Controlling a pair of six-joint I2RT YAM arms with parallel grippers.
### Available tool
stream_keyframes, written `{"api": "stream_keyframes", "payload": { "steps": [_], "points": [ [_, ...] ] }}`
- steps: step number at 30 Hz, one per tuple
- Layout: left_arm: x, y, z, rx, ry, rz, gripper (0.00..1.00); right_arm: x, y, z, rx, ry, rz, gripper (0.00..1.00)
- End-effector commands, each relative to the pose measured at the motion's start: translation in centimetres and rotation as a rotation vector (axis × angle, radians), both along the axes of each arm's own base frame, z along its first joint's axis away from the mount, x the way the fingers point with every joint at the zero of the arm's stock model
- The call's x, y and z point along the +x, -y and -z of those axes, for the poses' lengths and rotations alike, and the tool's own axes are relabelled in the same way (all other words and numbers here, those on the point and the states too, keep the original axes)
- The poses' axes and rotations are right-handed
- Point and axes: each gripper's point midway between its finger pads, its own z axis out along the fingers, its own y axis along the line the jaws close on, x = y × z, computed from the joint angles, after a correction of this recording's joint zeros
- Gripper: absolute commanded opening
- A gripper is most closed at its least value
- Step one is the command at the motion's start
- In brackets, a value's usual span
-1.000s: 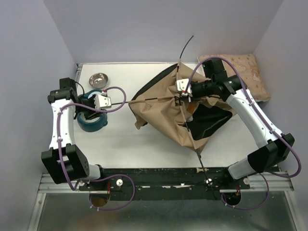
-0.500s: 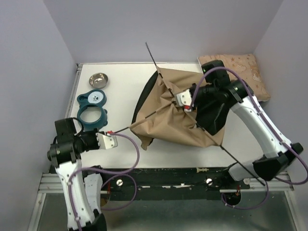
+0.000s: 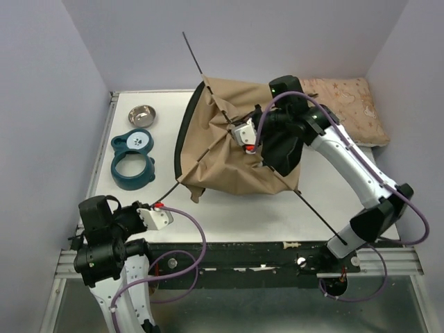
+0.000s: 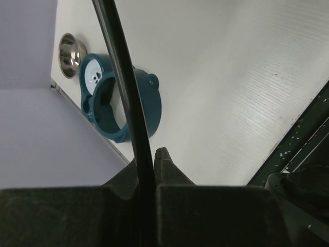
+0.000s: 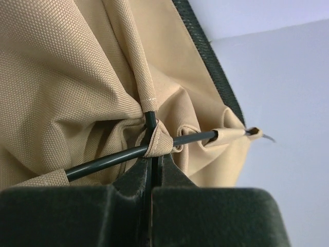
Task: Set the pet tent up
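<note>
The pet tent (image 3: 229, 156) is a tan fabric heap with a black base, half raised in the middle of the table. My right gripper (image 3: 244, 132) is above it, shut on a thin black pole where two poles cross at the tent's top. In the right wrist view the gripper (image 5: 152, 160) pinches that pole just under the fabric loop (image 5: 163, 139), with tent fabric (image 5: 67, 77) filling the left and middle of the frame. My left gripper (image 3: 158, 212) sits at the near left edge, shut on the end of a black pole (image 3: 170, 189) that leads up to the tent. The left wrist view shows that pole (image 4: 126, 87) clamped in the gripper (image 4: 149, 154).
A teal ring-shaped holder (image 3: 133, 159) and a small steel bowl (image 3: 141, 114) stand at the left; both show in the left wrist view, holder (image 4: 149, 103) and bowl (image 4: 69, 51). A pink patterned cushion (image 3: 354, 104) lies back right. Pole ends stick out front right (image 3: 319, 216) and behind (image 3: 193, 52).
My left arm has drawn back from the teal holder to the near left edge and shut on the pole end. The right gripper has carried the tent's top leftwards and back.
</note>
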Motion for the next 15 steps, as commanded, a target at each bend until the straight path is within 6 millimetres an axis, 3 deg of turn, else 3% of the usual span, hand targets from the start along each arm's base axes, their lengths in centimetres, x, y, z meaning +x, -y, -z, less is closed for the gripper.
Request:
{"api": "stream_keyframes", "payload": {
  "steps": [1,6,9,12,13,15],
  "points": [
    [-1.2,2.1,0.5,-0.138,-0.003,0.011,0.00,0.4,-7.7,-5.5,0.225,0.218,-0.254,0.01],
    [-2.7,2.3,1.0,-0.122,0.020,0.003,0.00,1.0,-12.3,-7.5,0.296,0.256,-0.335,0.03],
    [-2.6,1.7,1.8,-0.145,-0.018,-0.062,0.00,1.7,-13.6,-6.0,0.258,0.260,-0.320,0.42],
    [-0.6,-0.1,2.3,-0.155,-0.048,-0.172,0.00,3.9,-11.7,-2.2,0.165,0.263,-0.213,0.64],
    [0.5,-1.0,1.9,-0.158,-0.044,-0.213,0.00,4.9,-10.2,0.3,0.114,0.238,-0.172,0.72],
    [2.6,-2.3,1.7,-0.199,-0.064,-0.308,0.00,7.3,-6.4,2.2,0.065,0.221,-0.060,0.92]
  ]
}}
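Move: Just past the right fingertips, some 2 cm to the left and 1 cm lower, sits the tent's pole crossing, whose pole these fingers hold. From the right hand the teal feeder ring lies about 37 cm left, 8 cm ahead and 31 cm below; the steel bowl is some 36 cm left and 28 cm ahead, near table height. The left hand grips a pole's near end; the crossing is about 18 cm ahead of it, 22 cm right and 11 cm higher. Swinging the raised tent by its pole crossing, the right hand sweeps about 10 cm left and 6 cm forward, towards the feeder and bowl side, then spreads its fingers wide at the end of the swing and lets the pole go. The left hand keeps its pinch on the pole's near end, sinking some 3 cm, easing back 2 cm and turning about 10 degrees counter-clockwise. ##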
